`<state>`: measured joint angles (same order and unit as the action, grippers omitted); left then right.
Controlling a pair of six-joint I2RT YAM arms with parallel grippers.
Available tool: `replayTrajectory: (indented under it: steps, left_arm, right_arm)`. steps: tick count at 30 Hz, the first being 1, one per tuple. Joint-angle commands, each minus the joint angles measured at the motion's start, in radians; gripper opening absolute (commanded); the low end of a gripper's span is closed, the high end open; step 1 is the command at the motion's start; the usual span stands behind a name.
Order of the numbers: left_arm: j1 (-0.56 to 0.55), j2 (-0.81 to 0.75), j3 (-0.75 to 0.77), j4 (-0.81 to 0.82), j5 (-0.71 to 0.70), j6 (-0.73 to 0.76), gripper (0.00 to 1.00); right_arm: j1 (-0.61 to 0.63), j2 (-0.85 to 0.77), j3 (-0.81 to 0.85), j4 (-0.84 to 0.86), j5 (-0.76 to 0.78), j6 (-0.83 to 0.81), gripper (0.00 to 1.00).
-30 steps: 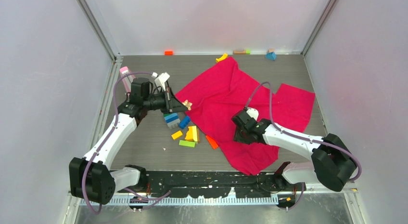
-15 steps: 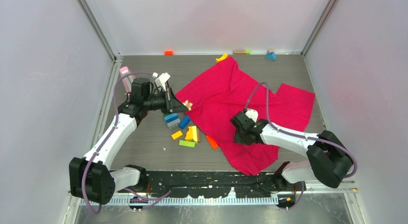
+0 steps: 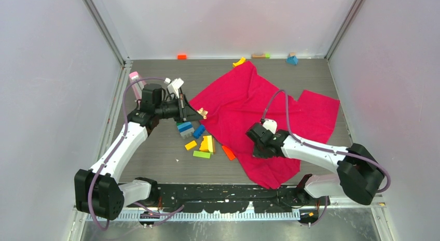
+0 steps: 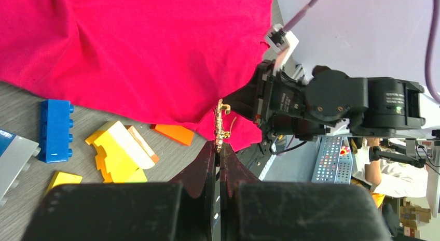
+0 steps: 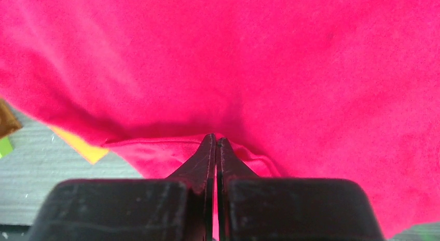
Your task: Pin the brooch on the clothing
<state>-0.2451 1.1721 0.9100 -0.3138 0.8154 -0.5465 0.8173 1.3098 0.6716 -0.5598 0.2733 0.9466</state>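
Observation:
The clothing (image 3: 244, 101) is a crimson-red shirt spread crumpled over the middle and right of the table; it also fills the top of the left wrist view (image 4: 129, 54) and the right wrist view (image 5: 259, 59). My left gripper (image 3: 199, 113) hovers at the shirt's left edge, shut on the brooch (image 3: 203, 113). In the left wrist view the brooch (image 4: 222, 119) is a tiny golden piece seen edge-on, sticking out of the closed fingertips (image 4: 212, 153). My right gripper (image 3: 258, 149) presses into the shirt's near part, jaws shut (image 5: 216, 140) with a fold of red fabric gathered at their tips.
Toy blocks lie just left of the shirt: blue (image 3: 198, 131), blue-grey (image 3: 184, 128), yellow (image 3: 207, 144), green (image 3: 201, 154), orange (image 3: 228, 152). More blocks line the back wall: orange (image 3: 181, 56), yellow (image 3: 239, 61), blue (image 3: 292, 59). Enclosure walls stand on three sides.
The right gripper has slid slightly left over the shirt and its jaws have closed on the fabric. The left arm with the brooch has not moved.

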Motion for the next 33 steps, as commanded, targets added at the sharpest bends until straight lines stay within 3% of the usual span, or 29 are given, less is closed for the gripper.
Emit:
replayTrajectory:
  steps: [1, 6, 13, 18, 25, 27, 33]
  left_arm:
    - [-0.005, -0.026, 0.012, 0.025, 0.028, -0.005, 0.0]
    - [-0.008, -0.028, 0.012, 0.026, 0.032, -0.005, 0.0]
    - [-0.011, -0.026, 0.012, 0.025, 0.03, -0.006, 0.0]
    - [-0.013, -0.022, 0.01, 0.025, 0.031, -0.005, 0.0]
    - [-0.017, -0.017, 0.01, 0.025, 0.03, -0.005, 0.0]
    - [-0.019, -0.015, 0.01, 0.025, 0.031, -0.005, 0.0]
    - [-0.02, -0.011, 0.01, 0.024, 0.028, -0.004, 0.0]
  right_arm:
    - [0.081, -0.084, 0.065, -0.11, 0.057, 0.066, 0.01]
    - [0.169, -0.114, 0.073, -0.191, 0.092, 0.155, 0.01]
    - [0.383, -0.092, 0.119, -0.16, 0.126, 0.276, 0.01]
    - [0.514, 0.019, 0.168, -0.079, 0.155, 0.331, 0.01]
    - [0.594, 0.205, 0.272, -0.002, 0.135, 0.34, 0.01]
    - [0.603, 0.234, 0.295, 0.019, 0.127, 0.327, 0.09]
    - [0.615, 0.226, 0.348, 0.0, 0.149, 0.282, 0.46]
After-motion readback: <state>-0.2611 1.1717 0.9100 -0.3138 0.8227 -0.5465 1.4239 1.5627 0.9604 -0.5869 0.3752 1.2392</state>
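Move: The right hand already pinches the clothing's lower left part; the spot at the table's near edge where it is taken lies some 11 cm back, 15 cm left and 2 cm lower. On that side, near table height, the orange brick stands about 10 cm to this hand's left and level with it, the yellow block 19 cm left and 4 cm farther out, the green brick 21 cm left, level. From the left hand the near-edge spot is roughly 18 cm back, 6 cm right and 22 cm below. Keeping its pinch, the right hand lifts the clothing's edge by nearly 4 cm and drags it first mostly back, then mostly left towards the near table edge, about 15 cm left and 11 cm back in all, turning some 20 degrees counter-clockwise. Over the last stretch it sinks about 2.5 cm, opens its fingers and lets go of the corner, while the left hand stays in place, still holding the brooch. ##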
